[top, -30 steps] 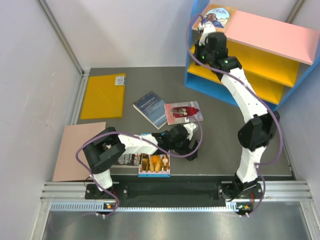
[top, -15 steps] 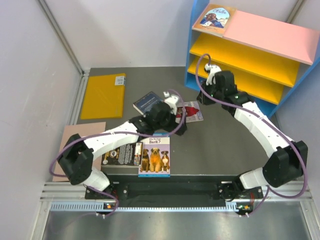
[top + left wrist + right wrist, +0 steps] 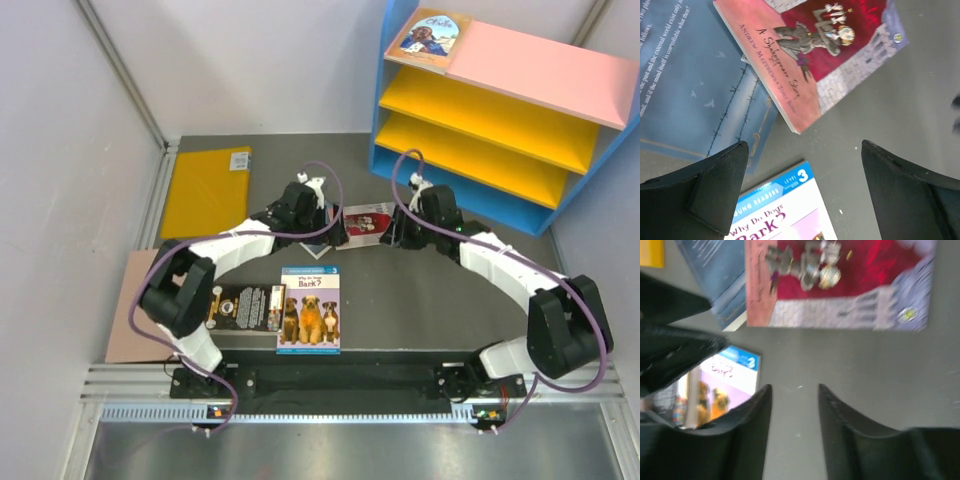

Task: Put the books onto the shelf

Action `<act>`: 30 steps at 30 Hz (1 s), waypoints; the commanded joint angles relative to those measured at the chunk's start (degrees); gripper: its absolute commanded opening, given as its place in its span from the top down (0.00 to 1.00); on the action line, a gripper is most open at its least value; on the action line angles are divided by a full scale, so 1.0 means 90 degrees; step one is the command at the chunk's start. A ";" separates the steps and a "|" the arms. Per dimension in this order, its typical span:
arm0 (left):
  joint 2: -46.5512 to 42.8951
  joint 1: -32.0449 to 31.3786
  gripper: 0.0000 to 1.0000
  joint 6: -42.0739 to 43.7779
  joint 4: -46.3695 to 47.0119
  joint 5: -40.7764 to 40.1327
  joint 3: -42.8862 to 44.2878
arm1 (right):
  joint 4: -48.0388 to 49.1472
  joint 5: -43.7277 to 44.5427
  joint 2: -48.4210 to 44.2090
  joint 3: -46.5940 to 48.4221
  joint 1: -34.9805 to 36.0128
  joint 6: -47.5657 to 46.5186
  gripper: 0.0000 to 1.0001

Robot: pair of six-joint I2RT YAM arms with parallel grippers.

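On the pink top of the blue shelf [image 3: 385, 100] lies the tan book [image 3: 428, 38]. The red-and-white book [image 3: 366, 221] [image 3: 820, 50] [image 3: 840, 285] lies flat on the grey table between both grippers. My left gripper [image 3: 333, 232] [image 3: 804, 147] is wide open, hovering over bare table by that book's corner. The arm hides most of the navy book [image 3: 690, 85] [image 3: 715, 270]. My right gripper [image 3: 399, 233] [image 3: 795, 389] hovers just right of the red-and-white book, jaws apart and holding nothing. The blue dog book [image 3: 310, 310] [image 3: 785, 210] and the black book [image 3: 245, 306] lie nearer the front.
A yellow book [image 3: 207, 190] lies at the back left and a pinkish-brown board [image 3: 132, 300] at the front left. White walls close in on both sides. The shelf's yellow inner boards [image 3: 480, 120] hold nothing. The two grippers are close together.
My right arm came down from the shelf top to the table beside the red-and-white book, and its jaws opened; the tan book stayed on the shelf. My left arm swung back over the navy book.
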 commanded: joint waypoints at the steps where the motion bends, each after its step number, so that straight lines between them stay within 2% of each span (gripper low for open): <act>1: 0.0423 0.0128 0.03 0.0122 0.0288 0.0317 0.0764 | 0.1928 -0.0950 -0.0561 -0.1111 0.0056 0.1774 0.55; 5: 0.1077 0.0128 0.06 0.0697 -0.0531 -0.0034 0.1953 | 0.3072 -0.1098 -0.0894 -0.2052 0.0066 0.3217 0.49; 7: 0.1234 0.0128 0.08 0.0835 -0.0728 -0.0239 0.2229 | 0.3804 -0.1079 -0.1069 -0.2606 0.0066 0.3669 0.47; 9: 0.1468 0.0119 0.20 0.0972 -0.0767 -0.0201 0.2580 | 0.4602 -0.0962 -0.1138 -0.2969 0.0066 0.4294 0.45; 10: 0.1566 0.0128 0.32 0.1011 -0.0796 -0.0152 0.2698 | 0.4849 -0.0903 -0.1138 -0.3271 0.0066 0.4460 0.45; 11: 0.1789 0.0119 0.80 0.1041 -0.0816 -0.0103 0.2931 | 0.5325 -0.0748 -0.1138 -0.3419 0.0066 0.4800 0.44; 12: 0.1907 0.0119 1.00 0.1041 -0.0864 -0.0093 0.3059 | 0.5668 -0.0688 -0.1090 -0.3740 0.0066 0.4987 0.44; 18: 0.2748 0.0128 1.00 0.1021 -0.1167 -0.0073 0.3812 | 0.8286 -0.0317 -0.0066 -0.4582 0.0066 0.6355 0.41; 22: 0.3089 0.0119 1.00 0.1041 -0.1323 0.0004 0.3997 | 1.0004 -0.0239 0.1415 -0.4671 0.0095 0.7203 0.40; 23: 0.3119 0.0128 1.00 0.1041 -0.1324 0.0043 0.3988 | 1.0781 -0.0132 0.1691 -0.4671 0.0115 0.7341 0.40; 26: 0.3149 0.0119 1.00 0.1041 -0.1314 0.0092 0.3901 | 1.1742 0.0092 0.2765 -0.4495 0.0251 0.7820 0.38; 30: 0.3110 0.0119 1.00 0.1031 -0.1324 0.0209 0.3783 | 1.2195 0.0474 0.3840 -0.4164 0.0582 0.8221 0.34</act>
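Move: The left hand, wide open, has the Hamlet book about 7 cm ahead, 10 cm to its right and 5 cm below. The blue book lies some 7 cm ahead and 5 cm left of that hand, the Bark book 14 cm back and 4 cm left, both 5 cm down. From the right hand, Hamlet is about 7 cm ahead, 6 cm left and 7 cm lower, with the Bark book 13 cm back and 19 cm left. Forward some 10 cm and 5 cm to the right in a low arc goes the left hand, shutting its fingers on the way, then sinking about 7 cm from the crest to set its closed tips on Hamlet's left part and press there. Meanwhile the right hand drops about 7 cm beside Hamlet's near edge, drawing back 6 cm before easing forward again, rolling over some 55 degrees, left side rising, its fingers opening further. ##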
